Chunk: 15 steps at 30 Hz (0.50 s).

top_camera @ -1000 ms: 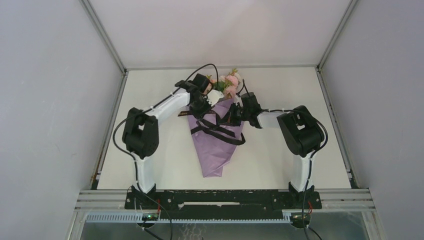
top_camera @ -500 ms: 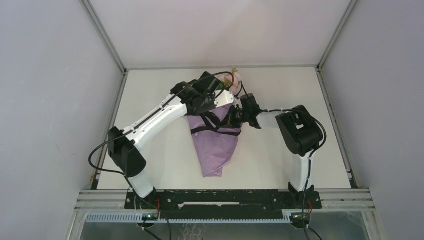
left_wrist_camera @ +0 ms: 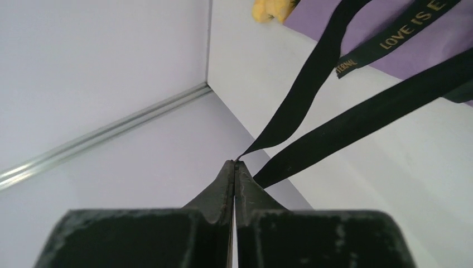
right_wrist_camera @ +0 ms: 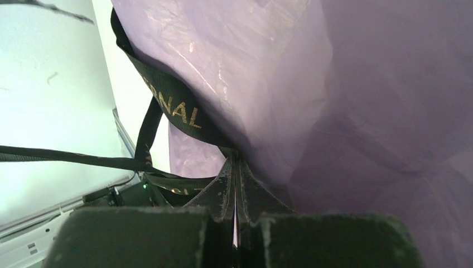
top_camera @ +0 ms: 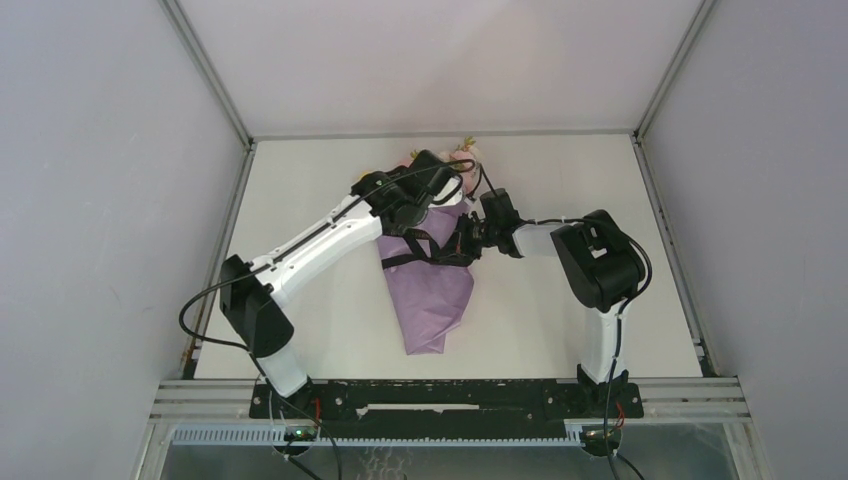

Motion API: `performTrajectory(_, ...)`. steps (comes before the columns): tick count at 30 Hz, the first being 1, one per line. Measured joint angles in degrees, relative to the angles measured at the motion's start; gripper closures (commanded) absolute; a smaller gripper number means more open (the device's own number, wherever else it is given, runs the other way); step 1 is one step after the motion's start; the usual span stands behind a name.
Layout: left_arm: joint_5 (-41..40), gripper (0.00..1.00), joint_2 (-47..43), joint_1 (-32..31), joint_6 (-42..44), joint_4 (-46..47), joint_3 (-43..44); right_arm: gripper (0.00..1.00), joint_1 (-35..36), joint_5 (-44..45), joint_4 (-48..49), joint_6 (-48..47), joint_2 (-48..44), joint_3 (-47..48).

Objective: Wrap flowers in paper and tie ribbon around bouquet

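The bouquet lies mid-table as a purple paper (top_camera: 430, 300) cone, tip toward me, with the pink flowers (top_camera: 465, 153) at its far end mostly hidden under my left arm. The black ribbon (top_camera: 420, 260) crosses the cone's upper part. Above the cone's mouth, my left gripper (top_camera: 450, 192) is shut on a ribbon strand (left_wrist_camera: 312, 72) that runs slack from its tips (left_wrist_camera: 236, 163) toward the paper (left_wrist_camera: 429, 47) and a yellow bloom (left_wrist_camera: 270, 8). My right gripper (top_camera: 462, 240) presses against the cone's right side, shut (right_wrist_camera: 235, 159) on the gold-lettered ribbon (right_wrist_camera: 173, 109) against the paper (right_wrist_camera: 362, 84).
The white table (top_camera: 560, 300) is boxed in by grey walls with metal rails along the left (top_camera: 215, 270), back and right edges. Both arms' black cables (top_camera: 200, 300) loop near their elbows. The arm bases sit on a black bar (top_camera: 440, 398) at the near edge.
My left arm lifted its gripper higher, drawing its ribbon strand along. The loose ribbon loops on the paper pulled in tighter. The right gripper stayed put.
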Motion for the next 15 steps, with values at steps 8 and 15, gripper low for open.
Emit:
performTrajectory(8,5.5,0.48,1.0,12.0,-8.6,0.6,-7.8,1.0,-0.1,-4.1,-4.6,-4.2,0.0,0.0)
performTrajectory(15,21.5,0.37,0.9,14.9,-7.8,-1.6,-13.4,1.0,0.0,-6.2,-6.2,-3.8,0.0,0.0)
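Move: My left hand pinches the ribbon high up. The bare table just left of the purple paper, where this ribbon length goes, lies about 11 cm left, 5 cm back and 26 cm below. The paper's middle is some 10 cm right, 6 cm back and 25 cm below; the flower heads are roughly 20 cm ahead, 15 cm right. From my right hand, which grips the ribbon low, that bare spot is about 28 cm left, and the paper's middle 6 cm left, 4 cm back. I swing my left hand left and increasingly down, towards the bare table beside the paper, ending about 12 cm lower and 7 cm farther left after easing back a little to the right. I open its fingers to let go of the ribbon and tip them some 20 degrees further down. My right hand keeps its pinch on the ribbon and draws it back about 3 cm. ##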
